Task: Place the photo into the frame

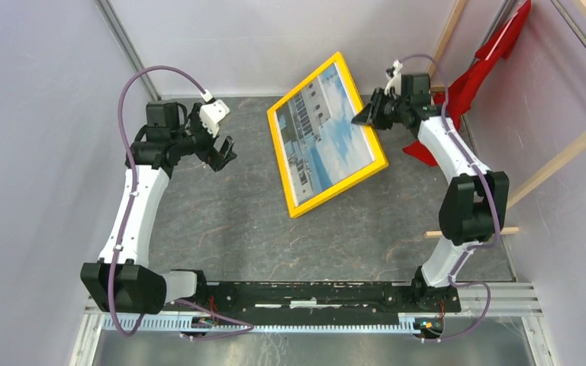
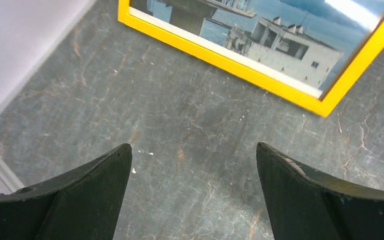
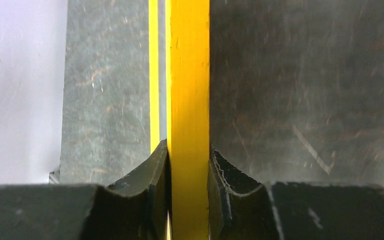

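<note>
The yellow frame [image 1: 376, 161] stands tilted over the dark table, its right side lifted. The photo [image 1: 322, 126] of a white building under blue sky fills it, face up. My right gripper [image 1: 368, 114] is shut on the frame's right rail. In the right wrist view that yellow rail [image 3: 188, 75] runs straight up between the two fingers [image 3: 150, 170], which press on both its sides. My left gripper [image 1: 222, 155] hangs open to the left of the frame, holding nothing. In the left wrist view the frame's corner [image 2: 325, 106] and the photo [image 2: 285, 47] lie ahead of the spread fingers [image 2: 105, 175].
Bare wooden beams [image 1: 565, 156] with a red cloth [image 1: 488, 69] stand at the right behind my right arm. Pale walls close in the table [image 1: 221, 221] on the left and at the back. The arm bases sit on the rail [image 1: 305, 293] at the near edge.
</note>
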`<action>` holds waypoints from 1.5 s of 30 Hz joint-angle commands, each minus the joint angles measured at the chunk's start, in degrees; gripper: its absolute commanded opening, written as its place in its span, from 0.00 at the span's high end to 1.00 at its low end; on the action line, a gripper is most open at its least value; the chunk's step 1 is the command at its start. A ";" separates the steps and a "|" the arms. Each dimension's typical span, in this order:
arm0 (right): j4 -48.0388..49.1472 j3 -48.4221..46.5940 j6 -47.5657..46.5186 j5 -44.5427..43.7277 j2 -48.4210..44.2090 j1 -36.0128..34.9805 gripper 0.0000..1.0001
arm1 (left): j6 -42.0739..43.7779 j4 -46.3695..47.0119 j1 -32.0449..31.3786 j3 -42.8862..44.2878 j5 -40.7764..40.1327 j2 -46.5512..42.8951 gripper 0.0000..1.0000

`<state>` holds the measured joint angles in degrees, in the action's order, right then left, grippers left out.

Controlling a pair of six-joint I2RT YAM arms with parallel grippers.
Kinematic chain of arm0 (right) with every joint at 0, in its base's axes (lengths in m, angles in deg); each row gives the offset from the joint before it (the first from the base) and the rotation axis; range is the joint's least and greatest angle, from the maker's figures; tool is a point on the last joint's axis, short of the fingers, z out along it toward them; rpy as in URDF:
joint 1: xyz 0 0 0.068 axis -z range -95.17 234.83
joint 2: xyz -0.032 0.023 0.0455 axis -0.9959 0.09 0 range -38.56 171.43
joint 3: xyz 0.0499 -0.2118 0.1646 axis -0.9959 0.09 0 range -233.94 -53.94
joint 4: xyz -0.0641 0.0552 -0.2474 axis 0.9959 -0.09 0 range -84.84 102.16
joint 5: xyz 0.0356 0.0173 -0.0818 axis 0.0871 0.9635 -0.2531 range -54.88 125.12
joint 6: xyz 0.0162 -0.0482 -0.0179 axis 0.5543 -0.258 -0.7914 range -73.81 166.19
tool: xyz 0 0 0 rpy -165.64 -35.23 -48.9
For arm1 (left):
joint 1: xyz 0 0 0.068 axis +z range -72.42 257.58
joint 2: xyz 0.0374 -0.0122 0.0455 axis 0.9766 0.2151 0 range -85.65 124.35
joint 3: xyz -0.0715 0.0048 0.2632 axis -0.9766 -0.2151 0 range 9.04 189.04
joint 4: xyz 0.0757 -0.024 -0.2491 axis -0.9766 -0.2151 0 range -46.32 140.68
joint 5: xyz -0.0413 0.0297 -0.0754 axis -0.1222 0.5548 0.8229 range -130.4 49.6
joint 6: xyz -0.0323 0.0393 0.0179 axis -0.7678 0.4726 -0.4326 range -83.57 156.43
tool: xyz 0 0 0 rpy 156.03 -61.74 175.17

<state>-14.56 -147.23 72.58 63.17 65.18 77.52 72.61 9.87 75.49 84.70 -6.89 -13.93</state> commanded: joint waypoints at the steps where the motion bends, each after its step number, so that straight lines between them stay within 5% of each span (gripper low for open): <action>1: 12.10 18.09 0.94 1.57 -9.04 -0.64 1.00 | 1.41 -1.80 0.74 -1.90 2.35 2.06 0.00; 7: 30.79 40.02 5.37 5.78 -13.70 -1.32 1.00 | 1.83 -1.80 1.99 -5.85 2.57 3.29 0.00; 15: 40.74 51.94 6.78 0.87 -13.52 -4.05 0.96 | -1.26 5.59 6.17 -15.57 3.12 2.04 0.00; 22: 38.52 51.92 3.91 -12.16 -13.15 -9.13 0.36 | -5.67 13.90 8.40 -21.40 2.43 1.56 0.00; 28: 30.25 50.18 -0.33 -21.95 -15.43 -10.02 0.03 | -6.18 16.55 10.03 -23.04 2.46 2.64 0.00; 33: 27.00 51.41 -6.87 -36.05 -22.31 -9.86 0.02 | -14.02 22.35 10.65 -23.67 0.71 3.96 0.00; 36: 27.05 53.33 -9.62 -53.02 -26.16 -9.87 0.02 | -22.51 31.67 10.69 -26.68 -2.21 4.58 0.00; 41: 50.69 68.83 -21.83 -75.13 -28.90 -9.59 0.02 | -28.95 50.44 10.57 -36.27 -5.30 5.77 0.00; 45: 67.22 79.50 -24.17 -79.27 -29.60 -8.61 0.03 | -33.71 66.50 10.52 -43.39 -7.78 9.09 0.00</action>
<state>34.53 -74.73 54.26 -3.04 36.17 67.97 47.37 55.42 85.87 46.41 -11.21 -7.50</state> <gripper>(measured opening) 0.951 0.997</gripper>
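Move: The right hand already pinches the right rail of the yellow frame with the photo in it. The frame's middle hangs some 11 cm left, 3 cm back and 8 cm lower. Its landing spot on the bare table is about 13 cm back, 17 cm left and 19 cm below this hand; the red cloth's low tip is 17 cm right, 6 cm back and 15 cm down. From the idle left hand that spot lies roughly 17 cm right, level fore and aft, 24 cm down. Keeping its pinch on the right rail, the right hand lowers the framed photo and draws it back, about 15 cm down and 13 cm back, towards the bare table between the arms. The fingers then open wide and let go, and the hand swings some 20 cm right, its wrist rolling and turning clockwise. Meanwhile the open left hand sinks about 18 cm, drifts left and turns counter-clockwise. ##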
